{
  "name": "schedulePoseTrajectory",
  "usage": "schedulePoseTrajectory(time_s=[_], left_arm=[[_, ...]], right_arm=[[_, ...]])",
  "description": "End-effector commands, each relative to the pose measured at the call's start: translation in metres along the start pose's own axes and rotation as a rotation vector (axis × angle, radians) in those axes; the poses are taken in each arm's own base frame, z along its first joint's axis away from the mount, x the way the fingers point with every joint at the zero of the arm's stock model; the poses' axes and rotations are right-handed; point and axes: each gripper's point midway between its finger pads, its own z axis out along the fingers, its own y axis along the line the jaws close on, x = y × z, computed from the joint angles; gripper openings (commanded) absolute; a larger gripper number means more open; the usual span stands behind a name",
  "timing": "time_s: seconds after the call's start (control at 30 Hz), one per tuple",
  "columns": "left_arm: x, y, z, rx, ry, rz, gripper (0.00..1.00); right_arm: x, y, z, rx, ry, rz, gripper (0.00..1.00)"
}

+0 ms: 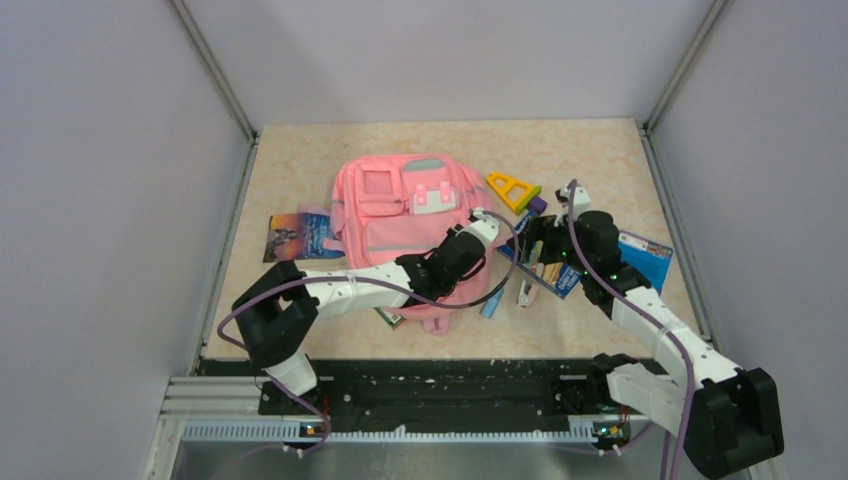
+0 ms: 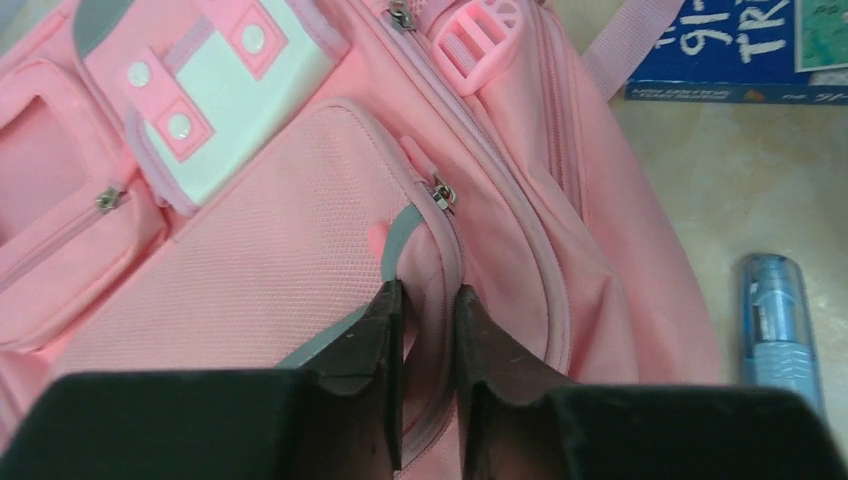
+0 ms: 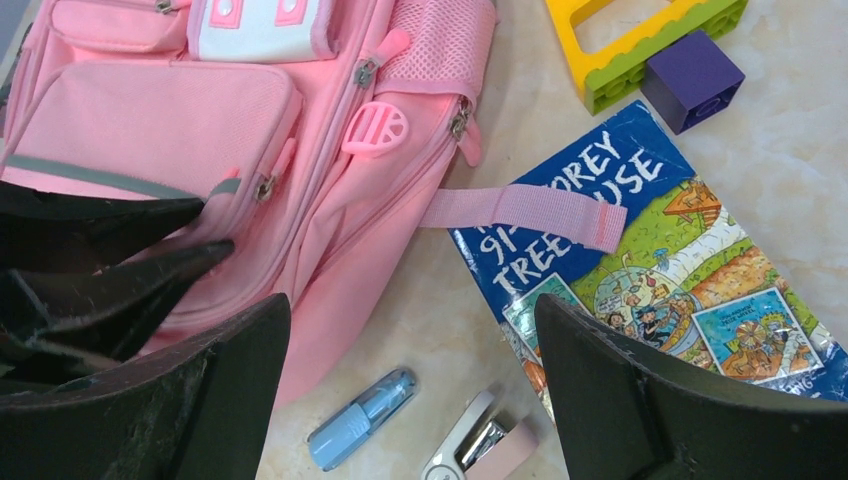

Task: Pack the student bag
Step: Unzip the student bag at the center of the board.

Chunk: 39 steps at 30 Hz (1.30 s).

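The student bag (image 1: 400, 215), big and pink with a white-pink patch, lies front up in the middle of the table. My left gripper (image 1: 470, 245) rests on its lower right side. In the left wrist view this gripper (image 2: 430, 295) is closing on a fold of the bag (image 2: 250, 250) at the zipper edge of the front pocket, just below the metal zipper pull (image 2: 442, 195). My right gripper (image 1: 540, 262) hovers to the right of the bag. Seen from its own wrist, it (image 3: 412, 300) stands wide open, holding nothing, above a blue pen (image 3: 362, 418) and a stapler (image 3: 480, 445).
A blue storybook (image 3: 650, 270) lies right of the bag under a loose pink strap (image 3: 520, 210). A yellow-green frame block (image 3: 640, 40) and a purple block (image 3: 692, 78) sit behind it. Another book (image 1: 300, 237) lies left of the bag, and a blue one (image 1: 645, 258) at far right.
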Motion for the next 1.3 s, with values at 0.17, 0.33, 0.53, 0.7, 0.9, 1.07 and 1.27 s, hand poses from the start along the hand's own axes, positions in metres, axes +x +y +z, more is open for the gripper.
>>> schedulePoseTrajectory(time_s=[0.17, 0.33, 0.53, 0.7, 0.9, 1.07, 1.27], left_arm=[[-0.052, 0.057, -0.057, -0.076, -0.208, -0.173, 0.00], [-0.058, 0.081, -0.088, 0.006, -0.193, -0.285, 0.00], [-0.047, 0.116, -0.104, 0.072, -0.092, -0.461, 0.00], [-0.050, 0.133, -0.118, 0.107, -0.111, -0.499, 0.00], [-0.053, 0.131, -0.120, 0.186, -0.170, -0.474, 0.00], [-0.057, 0.133, -0.128, 0.206, -0.229, -0.393, 0.00], [-0.045, 0.134, -0.134, 0.199, -0.249, -0.369, 0.00]], right_arm=[[-0.004, 0.038, -0.004, -0.239, -0.017, -0.091, 0.88], [-0.002, 0.065, -0.008, -0.404, -0.008, -0.099, 0.85], [-0.001, 0.090, -0.016, -0.496, -0.028, -0.087, 0.79], [0.007, 0.093, -0.008, -0.472, -0.030, -0.058, 0.74], [0.016, 0.095, 0.017, -0.405, -0.012, -0.054, 0.59], [0.012, 0.092, 0.036, -0.396, -0.052, -0.076, 0.54], [0.023, 0.092, 0.061, -0.394, -0.017, -0.157, 0.53]])
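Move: Between the left fingertips already sits the right rim of the bag's front pocket, with the pocket zip pull some 3 cm ahead and 2 cm right of it. The white flap lies about 9 cm ahead and 4 cm left, the blue marker 9 cm back, 10 cm right and 13 cm lower. For the right hand, the bag's right side is about 9 cm left, level fore-and-aft and 8 cm down; the marker lies 9 cm back, 3 cm left, the book 3 cm ahead, 9 cm right, both 15 cm below. Closing its already narrowed fingers fully on the pocket rim, the left hand hauls the fabric up about 10 cm and then chiefly left, some 13 cm in all, rolling its right side up some 20 degrees and keeping its pinch. The right hand swings left about 9 cm towards the bag's right side, first drawing back, then coming forward and sinking 4 cm, turning 20 degrees counter-clockwise as its fingers half close. ##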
